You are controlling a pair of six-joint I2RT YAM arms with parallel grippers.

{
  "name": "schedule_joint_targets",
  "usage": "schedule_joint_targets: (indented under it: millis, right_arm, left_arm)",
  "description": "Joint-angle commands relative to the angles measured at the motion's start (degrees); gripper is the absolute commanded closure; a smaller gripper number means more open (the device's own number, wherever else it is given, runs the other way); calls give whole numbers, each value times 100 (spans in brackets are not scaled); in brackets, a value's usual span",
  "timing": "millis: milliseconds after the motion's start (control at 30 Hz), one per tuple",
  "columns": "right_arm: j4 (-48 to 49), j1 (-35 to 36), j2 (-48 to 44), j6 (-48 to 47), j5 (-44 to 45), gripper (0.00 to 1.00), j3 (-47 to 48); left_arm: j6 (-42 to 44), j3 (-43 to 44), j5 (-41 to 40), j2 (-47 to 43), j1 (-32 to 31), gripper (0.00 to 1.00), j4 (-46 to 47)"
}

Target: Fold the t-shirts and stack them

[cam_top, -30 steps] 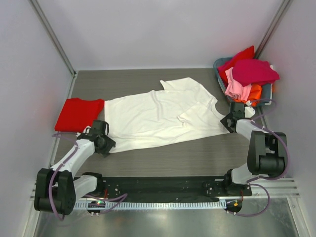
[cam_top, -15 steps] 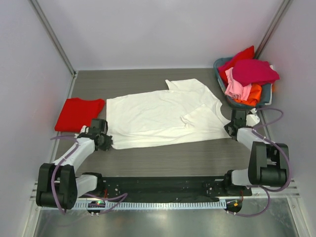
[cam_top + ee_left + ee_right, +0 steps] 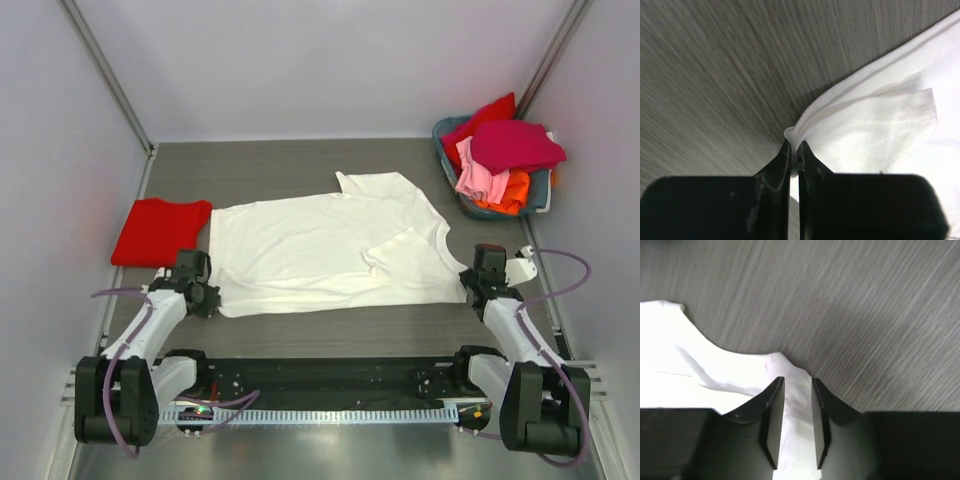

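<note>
A large white t-shirt (image 3: 330, 245) lies spread flat across the middle of the table. My left gripper (image 3: 205, 297) sits at its near left corner and is shut on a pinch of that white cloth (image 3: 880, 125), the fold bunched at the tips of the left gripper (image 3: 795, 145). At the near right corner, my right gripper (image 3: 470, 283) is open. In the right wrist view, the white shirt (image 3: 715, 375) lies loose between the parted jaws of that gripper (image 3: 797, 382). A folded red t-shirt (image 3: 160, 230) rests at the left.
A grey-blue basket (image 3: 443, 150) stands at the back right, holding a magenta shirt (image 3: 515, 145), a pink one (image 3: 475, 175), an orange one (image 3: 515, 187) and a red one (image 3: 485, 115). White walls close in the table on both sides and at the back.
My right gripper moved toward the near edge, dragging the white shirt flatter and nearer. The left one closed on its corner. The right one's jaws have parted from the cloth.
</note>
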Motion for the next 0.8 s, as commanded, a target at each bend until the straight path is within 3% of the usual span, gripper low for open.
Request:
schedule_joint_targets:
  millis: [0,67,133,167,233,267,367,567,633,767]
  right_arm:
    - [1,-49,-386,-49,287,65,93]
    - [-60,-49,-351,-268,112,62,224]
    - [-104,-49,-272,-427,15,61,418]
    - [-113,-49,-246,-576,-38,61,488]
    - [-8,-40,-167,-787,-327,62,673]
    - [62,-48,-132,-919,-459,62,734]
    - [396,-40,174,-1359,-1109,60,1086]
    - [608,-40,1736,-1860,-2735,45,2534]
    - [616,-22,2274,-1913,-3200,38,3237]
    - [572,83,3391,-1948,-3352,29,4336]
  left_arm:
    - [-108,-171,-277,-370,66,96,-427]
    - [32,-136,-241,-572,66,80,-436]
    - [224,-31,-259,-704,66,73,-602]
    - [278,135,-268,-757,66,62,-681]
    - [427,338,-364,-863,66,49,-944]
    - [541,591,-417,-881,66,37,-1068]
    - [892,1092,-558,-890,66,22,-1341]
    - [1938,1770,82,-592,66,17,-526]
    - [2185,1920,294,-355,66,10,-208]
    - [2282,2350,716,453,66,1,257]
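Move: From the left hand, the white t-shirt's far left corner lies about 22 cm ahead and 2 cm to the left, practically level in height; the folded red shirt is some 17 cm ahead and 13 cm to the left. The right hand has the white t-shirt's far right corner about 28 cm ahead, 12 cm to its left and a couple of centimetres lower. The clothes basket stands roughly 26 cm ahead of that hand, 9 cm to its right and some 5 cm higher. Let the left fingers give up the near left corner of the white t-shirt: ease back a touch while they open to nearly full, then lift about 11 cm and swing forward towards its far left corner. Send the right gripper from above the near right corner some 18 cm forward, rising and drifting left towards the far right corner, opening further and turning about 30 degrees counter-clockwise. ##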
